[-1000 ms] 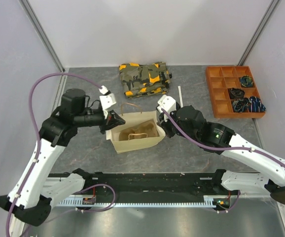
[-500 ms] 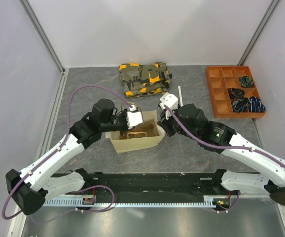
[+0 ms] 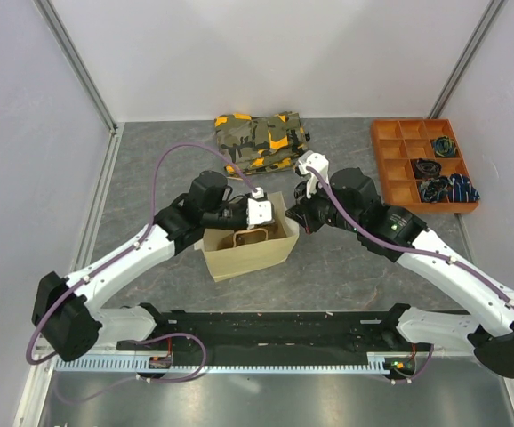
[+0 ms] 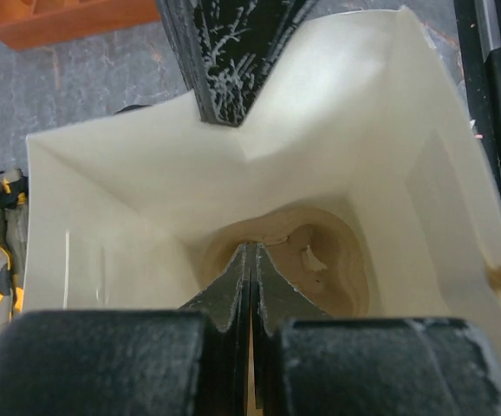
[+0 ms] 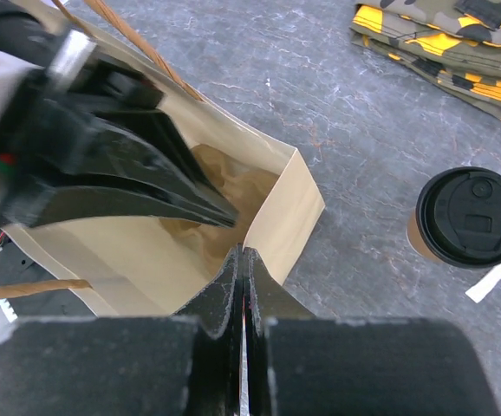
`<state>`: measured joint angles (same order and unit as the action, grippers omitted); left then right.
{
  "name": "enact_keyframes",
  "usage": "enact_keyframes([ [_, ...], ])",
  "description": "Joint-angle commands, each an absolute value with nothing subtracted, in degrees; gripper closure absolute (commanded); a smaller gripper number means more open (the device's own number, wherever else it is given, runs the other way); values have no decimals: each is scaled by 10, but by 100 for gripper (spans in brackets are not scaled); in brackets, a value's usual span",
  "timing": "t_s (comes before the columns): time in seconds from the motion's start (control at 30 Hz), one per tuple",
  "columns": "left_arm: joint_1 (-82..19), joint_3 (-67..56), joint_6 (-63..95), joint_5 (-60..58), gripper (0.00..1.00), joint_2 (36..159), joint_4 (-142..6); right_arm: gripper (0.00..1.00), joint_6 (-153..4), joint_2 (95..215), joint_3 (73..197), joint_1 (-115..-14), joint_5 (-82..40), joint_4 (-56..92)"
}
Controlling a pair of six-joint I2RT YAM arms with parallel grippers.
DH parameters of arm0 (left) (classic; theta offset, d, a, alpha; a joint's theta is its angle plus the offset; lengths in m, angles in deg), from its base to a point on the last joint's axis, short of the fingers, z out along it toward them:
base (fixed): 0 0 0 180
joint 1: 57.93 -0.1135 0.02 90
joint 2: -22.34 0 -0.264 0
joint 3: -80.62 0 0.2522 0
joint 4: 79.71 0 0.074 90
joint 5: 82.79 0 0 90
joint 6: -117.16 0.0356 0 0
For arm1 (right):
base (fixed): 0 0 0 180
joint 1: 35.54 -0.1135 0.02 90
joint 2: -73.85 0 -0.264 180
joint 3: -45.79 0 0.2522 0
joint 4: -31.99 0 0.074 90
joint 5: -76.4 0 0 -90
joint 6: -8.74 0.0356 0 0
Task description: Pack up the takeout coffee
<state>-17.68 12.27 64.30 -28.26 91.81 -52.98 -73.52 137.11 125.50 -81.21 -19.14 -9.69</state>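
Note:
The tan paper bag [image 3: 248, 251] stands open mid-table. The brown pulp tray [image 4: 341, 260] lies at its bottom and also shows in the right wrist view [image 5: 220, 169]. My left gripper [image 3: 275, 218] is shut and reaches down into the bag's mouth, its tips [image 4: 250, 247] above the tray, holding nothing. My right gripper [image 3: 295, 216] is shut on the bag's right rim [image 5: 296, 204], pinching the paper. The takeout coffee [image 5: 470, 217], a tan cup with a black lid, stands on the table to the right of the bag. It is hidden under my right arm in the top view.
A folded camouflage cloth [image 3: 261, 140] lies behind the bag. An orange compartment tray [image 3: 421, 165] with small dark items sits at the back right. A white strip [image 5: 493, 279] lies beside the cup. A black rail [image 3: 266, 325] runs along the near edge.
My left gripper left the bag's left edge and swung right, into the bag's mouth. The right gripper kept its hold on the right rim and barely moved.

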Motion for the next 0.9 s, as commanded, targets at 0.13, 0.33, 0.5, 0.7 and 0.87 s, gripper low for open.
enact_keyframes([
  [0.13, -168, 88, 671, -275, 98, 963, -552, 100, -722, 1376, 1285, -805, -221, -95],
  [0.33, -165, 118, 667, -262, 98, 973, -603, 100, -716, 1381, 1288, -796, -224, -94],
  [0.5, -165, 146, 663, -257, 98, 990, -646, 100, -708, 1392, 1296, -784, -232, -94],
  [0.7, -164, 153, 676, -265, 98, 1014, -658, 100, -705, 1399, 1301, -779, -236, -94],
  [0.87, -164, 147, 650, -260, 98, 1029, -657, 100, -705, 1403, 1303, -776, -239, -95],
])
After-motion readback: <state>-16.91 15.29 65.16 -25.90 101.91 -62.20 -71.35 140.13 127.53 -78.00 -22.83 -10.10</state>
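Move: My closed left fingers point right, just inside the open paper bag. The cup carrier in the bag lies about 10 cm below them, its middle some 4 cm to the left and 2 cm back. The bag's right rim, pinched by my right hand, is about 6 cm right of my left hand and 5 cm higher. From my right hand the carrier is roughly 12 cm left, 1 cm back and 16 cm below; the lidded coffee cup stands 13 cm ahead, 4 cm right and 21 cm below. I sink my left hand, fingers still shut, deeper into the bag towards the carrier, about 6 cm down while easing some 2.5 cm forward and a little right, most of the drop coming late. The wrist hardly turns. My right hand keeps its pinch on the bag's right rim and creeps about 1 cm forward with it. ##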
